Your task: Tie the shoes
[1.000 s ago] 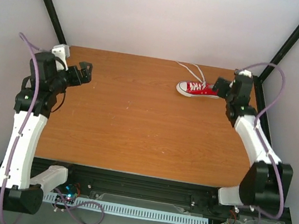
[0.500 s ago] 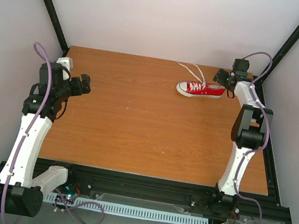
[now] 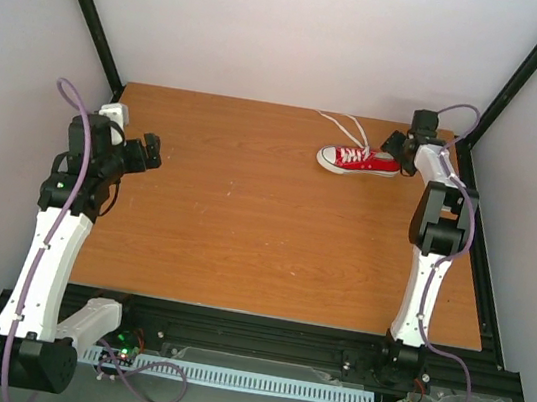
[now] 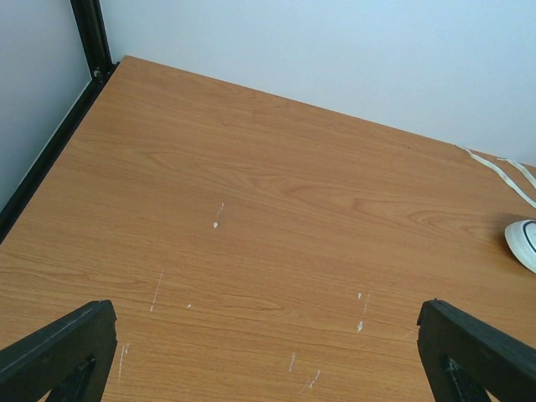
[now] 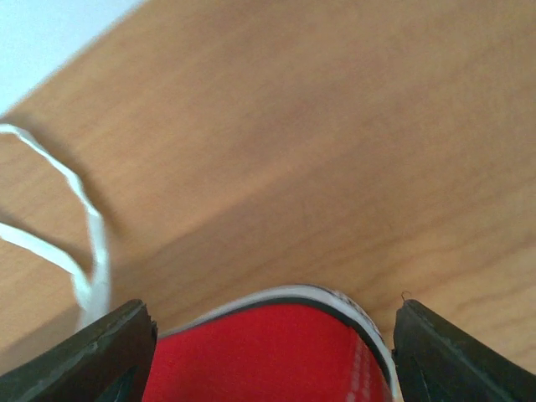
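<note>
The shoe, a small red sneaker with a white sole, lies on its sole at the far right of the table, toe pointing left. Its white laces trail loose toward the back wall. My right gripper is at the heel end. In the right wrist view the red heel fills the gap between the open fingers, which stand very close to its two sides. The laces loop on the wood beyond. My left gripper hangs open over the table's left side, far from the shoe, whose white toe cap shows at the right edge.
The wooden table is bounded by black frame posts at the back corners and pale walls close behind. The shoe lies near the table's right rear corner, beside the right post.
The right arm has stretched out toward the back right corner and brought its gripper onto the shoe's heel, its jaws narrowing. The left arm shifted slightly, then held still.
</note>
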{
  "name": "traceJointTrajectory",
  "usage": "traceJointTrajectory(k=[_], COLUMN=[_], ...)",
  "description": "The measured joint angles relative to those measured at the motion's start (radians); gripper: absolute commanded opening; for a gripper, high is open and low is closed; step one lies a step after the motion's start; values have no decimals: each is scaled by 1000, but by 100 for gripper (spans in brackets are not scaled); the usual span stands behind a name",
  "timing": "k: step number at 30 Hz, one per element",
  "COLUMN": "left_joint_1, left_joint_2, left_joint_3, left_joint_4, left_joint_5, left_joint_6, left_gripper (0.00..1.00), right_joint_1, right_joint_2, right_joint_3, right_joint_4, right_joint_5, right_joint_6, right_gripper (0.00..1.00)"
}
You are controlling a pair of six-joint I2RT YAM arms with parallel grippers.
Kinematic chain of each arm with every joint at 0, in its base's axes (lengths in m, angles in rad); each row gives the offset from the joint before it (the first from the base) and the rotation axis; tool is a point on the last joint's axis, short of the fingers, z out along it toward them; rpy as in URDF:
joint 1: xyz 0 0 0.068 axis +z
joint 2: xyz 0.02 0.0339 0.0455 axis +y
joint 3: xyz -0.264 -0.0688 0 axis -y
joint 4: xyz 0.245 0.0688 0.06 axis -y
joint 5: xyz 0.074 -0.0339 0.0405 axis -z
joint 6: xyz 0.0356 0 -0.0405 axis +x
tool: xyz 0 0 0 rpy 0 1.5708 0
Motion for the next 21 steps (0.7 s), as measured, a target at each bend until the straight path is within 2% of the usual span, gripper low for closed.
traceJointTrajectory(k=[3, 4, 7, 10, 11, 16, 21], left_joint_1=[0, 0, 0, 0, 0, 0, 0], left_joint_2=[0, 0, 0, 0, 0, 0, 0], left_joint_3=[0, 0, 0, 0, 0, 0, 0], left_joint_4=[0, 0, 0, 0, 0, 1, 1], left_joint_5=[0, 1, 11, 18, 19, 26, 26], left_joint_6=[0, 0, 0, 0, 0, -1, -1], left_gripper=[100, 100, 100, 100, 100, 100, 100], right_joint_1=[0, 0, 2, -5, -6, -6, -5], right_joint_2=[-9, -12, -26, -48, -55, -142, -298], right_joint_3=[-68, -96, -132, -170, -183, -293, -428], right_joint_4=[17, 29, 69, 86, 94, 122, 129], right_joint_5=[16, 14, 19, 30, 30, 52, 68], right_joint_6=[38, 55, 81, 111, 109, 105, 61], right_gripper=[71, 65, 34, 15, 5, 3, 3])
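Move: The shoe's heel lies between my right hand's open fingers, about 2 cm back from the hand point, level sideways, and 3 cm below. The toe is some 21 cm to my left and 3 cm back, the loose lace ends about 16 cm left and 6 cm ahead, both near table height. From my left hand the heel is roughly 27 cm ahead, 62 cm right and 27 cm below. I lower my right hand about 3 cm and ease it back some 2 cm around the shoe's heel, then shut the fingers on the upper at the heel and pinch it. Keeping that pinch, I draw back another 5 cm towards my base while rising about 4 cm, with a small clockwise turn of the hand that partly unwinds. ##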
